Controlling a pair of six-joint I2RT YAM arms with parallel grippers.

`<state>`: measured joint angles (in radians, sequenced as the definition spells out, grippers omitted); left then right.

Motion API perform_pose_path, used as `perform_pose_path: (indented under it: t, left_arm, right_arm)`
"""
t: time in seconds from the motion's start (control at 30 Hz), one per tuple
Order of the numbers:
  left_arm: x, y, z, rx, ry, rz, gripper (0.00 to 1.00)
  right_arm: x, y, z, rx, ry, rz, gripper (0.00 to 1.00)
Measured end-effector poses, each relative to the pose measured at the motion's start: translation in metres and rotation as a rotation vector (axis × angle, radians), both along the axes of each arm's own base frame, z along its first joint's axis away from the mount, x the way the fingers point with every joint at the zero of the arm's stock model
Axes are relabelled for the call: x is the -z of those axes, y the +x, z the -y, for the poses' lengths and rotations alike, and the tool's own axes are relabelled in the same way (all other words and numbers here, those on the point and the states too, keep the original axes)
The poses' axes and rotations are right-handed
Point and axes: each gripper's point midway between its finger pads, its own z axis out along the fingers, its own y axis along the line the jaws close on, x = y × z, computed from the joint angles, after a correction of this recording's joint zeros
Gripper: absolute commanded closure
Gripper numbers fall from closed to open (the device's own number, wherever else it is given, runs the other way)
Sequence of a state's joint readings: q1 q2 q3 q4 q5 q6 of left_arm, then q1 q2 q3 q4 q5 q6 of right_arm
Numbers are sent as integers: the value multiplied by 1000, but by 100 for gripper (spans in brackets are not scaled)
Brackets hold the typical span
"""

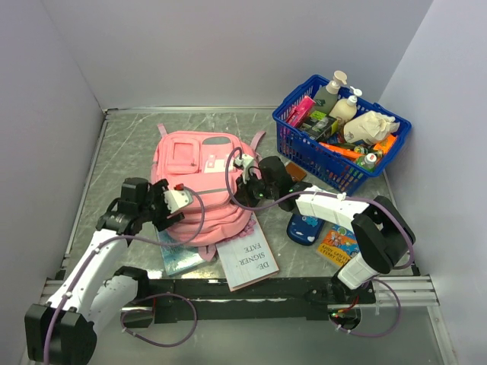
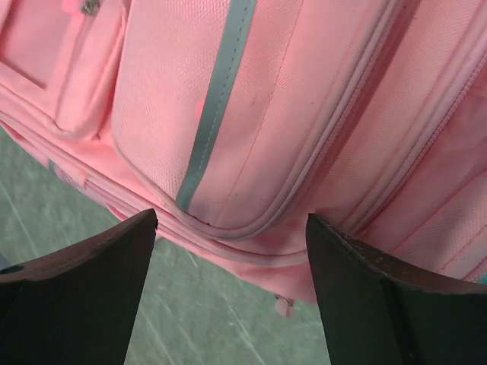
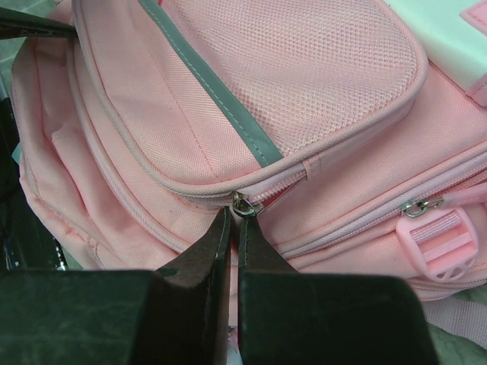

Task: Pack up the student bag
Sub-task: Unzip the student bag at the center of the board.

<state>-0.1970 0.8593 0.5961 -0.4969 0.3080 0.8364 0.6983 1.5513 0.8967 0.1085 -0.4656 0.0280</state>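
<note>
The pink student bag (image 1: 202,179) lies flat in the middle of the table, front pockets up. My left gripper (image 1: 169,205) is at the bag's near left edge, open, with nothing between its fingers. In the left wrist view the bag (image 2: 304,114) fills the frame above that gripper (image 2: 232,220), and a small zip tab (image 2: 284,306) hangs at the bag's edge. My right gripper (image 1: 247,185) is over the bag's right side. In the right wrist view that gripper (image 3: 234,217) is shut on the metal zipper pull (image 3: 246,204) of a pocket on the bag (image 3: 304,99).
A blue plastic basket (image 1: 319,156) full of bottles and packets stands at the back right. A white book (image 1: 247,262) and another book (image 1: 179,258) lie partly under the bag's near edge. A dark blue case (image 1: 304,226) and a colourful book (image 1: 337,242) lie by the right arm. Walls enclose three sides.
</note>
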Motion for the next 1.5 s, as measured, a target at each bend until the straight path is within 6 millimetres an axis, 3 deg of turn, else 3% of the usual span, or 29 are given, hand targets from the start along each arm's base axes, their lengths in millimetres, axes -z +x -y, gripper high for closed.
perform_pose_path:
  t: [0.23, 0.37, 0.5, 0.53, 0.57, 0.6, 0.8, 0.97, 1.13, 1.5]
  left_arm:
    - [-7, 12, 9, 131, 34, 126, 16]
    - [-6, 18, 14, 175, 39, 165, 23]
    - [4, 16, 18, 228, 53, 142, 53]
    - [6, 15, 18, 241, 57, 135, 65]
    - [8, 13, 19, 252, 60, 129, 90]
    - [10, 11, 20, 262, 59, 123, 98]
    - [13, 10, 21, 262, 49, 88, 99]
    - [4, 8, 26, 201, -26, 23, 99]
    - [3, 2, 30, 102, -121, -55, 99]
    - [5, -6, 26, -34, -176, -130, 99]
  right_arm:
    - [0, -1, 1, 0, -7, -8, 100]
    - [0, -1, 1, -2, -8, -12, 100]
    - [0, -2, 1, -5, -8, -16, 100]
    - [0, -2, 1, -5, -9, -16, 100]
    - [0, -2, 1, -5, -8, -16, 100]
    - [0, -2, 1, -5, -8, -16, 100]
    - [-3, -2, 2, 0, -19, -24, 100]
    - [-14, -2, 7, 30, -23, -1, 100]
    - [-27, -17, 6, 52, -55, 38, 100]
    - [-12, -39, 6, 127, -148, -6, 92]
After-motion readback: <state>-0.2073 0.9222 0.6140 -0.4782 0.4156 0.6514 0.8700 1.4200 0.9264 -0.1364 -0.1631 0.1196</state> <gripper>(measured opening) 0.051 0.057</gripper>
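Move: The left hand, open over the near-left side of the student bag, is going for the piped seam about 2 cm to its right, 1 cm ahead and 1 cm lower. The teal book lies some 12 cm back from this hand, 2 cm to its right and roughly 9 cm down. The right hand already pinches the zipper pull, which is about 19 cm to the left hand's right and 3 cm ahead of it; the white book lies roughly 15 cm back from the right hand, 1 cm to its right and 10 cm lower. Reaching right and slightly forward, then down about 2 cm, the left hand turns some 15 degrees clockwise, shuts on the bag's piped seam, then holds it, easing back 1.5 cm as the turn unwinds. The right hand keeps its pinch on the zipper pull, first still, then rising 2.5 cm and drawing back about 4 cm towards the base, sinking again by half. ##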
